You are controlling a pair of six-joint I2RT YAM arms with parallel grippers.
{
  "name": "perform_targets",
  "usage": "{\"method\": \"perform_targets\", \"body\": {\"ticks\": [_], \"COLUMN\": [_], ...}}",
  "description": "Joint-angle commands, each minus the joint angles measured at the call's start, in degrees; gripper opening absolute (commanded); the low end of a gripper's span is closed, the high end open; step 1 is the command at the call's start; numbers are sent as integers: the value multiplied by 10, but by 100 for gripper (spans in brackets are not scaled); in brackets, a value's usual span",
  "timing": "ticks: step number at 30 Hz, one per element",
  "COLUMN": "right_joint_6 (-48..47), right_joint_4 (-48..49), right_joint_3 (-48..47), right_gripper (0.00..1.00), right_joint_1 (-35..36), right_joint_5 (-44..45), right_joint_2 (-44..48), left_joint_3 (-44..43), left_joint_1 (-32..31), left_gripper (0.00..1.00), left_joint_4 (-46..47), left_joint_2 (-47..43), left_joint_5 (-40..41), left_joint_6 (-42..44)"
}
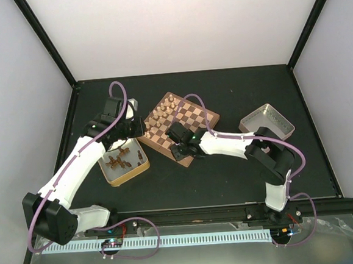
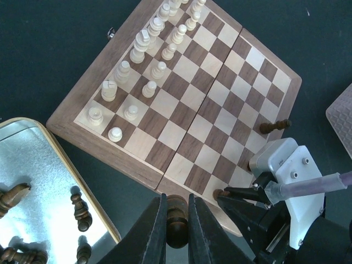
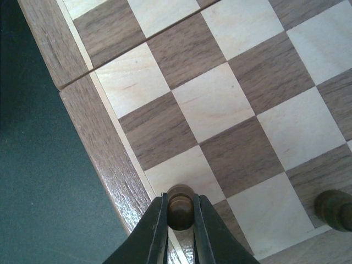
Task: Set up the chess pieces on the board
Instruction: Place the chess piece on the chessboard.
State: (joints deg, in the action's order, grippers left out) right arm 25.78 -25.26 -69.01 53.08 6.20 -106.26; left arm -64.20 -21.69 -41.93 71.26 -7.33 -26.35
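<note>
The board (image 1: 195,114) lies at an angle in mid-table, with pale chessmen (image 2: 144,42) in two rows along its far-left side. My left gripper (image 2: 176,201) hangs just off the board's near rim, shut on a dark brown chess piece (image 2: 177,223). My right gripper (image 3: 180,200) is shut on another dark chess piece (image 3: 180,208), which stands on a light square at the board's (image 3: 220,104) near edge. In the left wrist view this same gripper (image 2: 228,193) shows at the board's (image 2: 220,110) near corner. Two more dark pieces stand on the right-hand edge row.
A metal tray (image 1: 137,170) left of the board holds several dark pieces (image 1: 119,160); its shiny floor (image 2: 33,165) shows in the left wrist view. A second metal tray (image 1: 266,122) sits right of the board. Both arms reach over the black tabletop.
</note>
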Motion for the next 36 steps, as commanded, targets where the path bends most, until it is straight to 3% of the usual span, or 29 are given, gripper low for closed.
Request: {"method": "perform_targets", "body": {"ticks": [1,4,10,14,20,26,31,36], "right_joint_6": [0,2,18,35,65,144,202,240], "right_joint_4": [0,-1,6,25,52,85,86,85], "right_joint_3": [-12,-13,-9,-3,38,138,215,248], "right_gripper": [10,14,42,55,56,56,56,56], "right_joint_1": [4,3,4,2,-3,-23,-32,-37], "right_joint_5": [17,14,-9,-17,29,131,204,211], "right_joint_2": [-22,-21,29,79,149,253,321,349], "left_joint_3": [2,1,1,4,4,-28,-75,-126], "left_joint_1": [4,4,4,3,-16,-80,-133,-165], "left_gripper": [11,11,11,12,12,13,13,13], "left_joint_4": [12,12,13,25,40,35,29,17], "left_joint_2": [5,5,8,16,65,142,227,293], "left_joint_5": [-14,-18,-34,-58,-86,-86,-41,-4], "left_joint_6": [3,3,3,3,10,28,40,51]}}
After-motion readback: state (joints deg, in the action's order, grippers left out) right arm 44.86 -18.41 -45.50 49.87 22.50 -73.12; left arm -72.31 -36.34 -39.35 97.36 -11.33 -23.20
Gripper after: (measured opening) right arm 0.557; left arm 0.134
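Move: The dark pawn stands between the right fingers, its middle about 1 cm below the hand point; from the left hand, which already holds another dark piece, that pawn is some 12 cm right, 4 cm back and 16 cm below. The nearer tall dark piece is about 6 cm right and 2 cm ahead of the pawn, the farther one 8 cm right and 6 cm ahead. The piece tray lies about 7 cm left, 7 cm back and 20 cm below the left hand. The dark pawn is let go as the right fingers open to about half; that hand then lifts roughly 10 cm and swings some 11 cm right, turning clockwise, clear of the board's near corner. Into the freed space the left hand, keeping its grip on its own dark piece, sweeps right about 12 cm and down 10 cm towards the pawn, tipping steeper and turning some 20 degrees clockwise. ##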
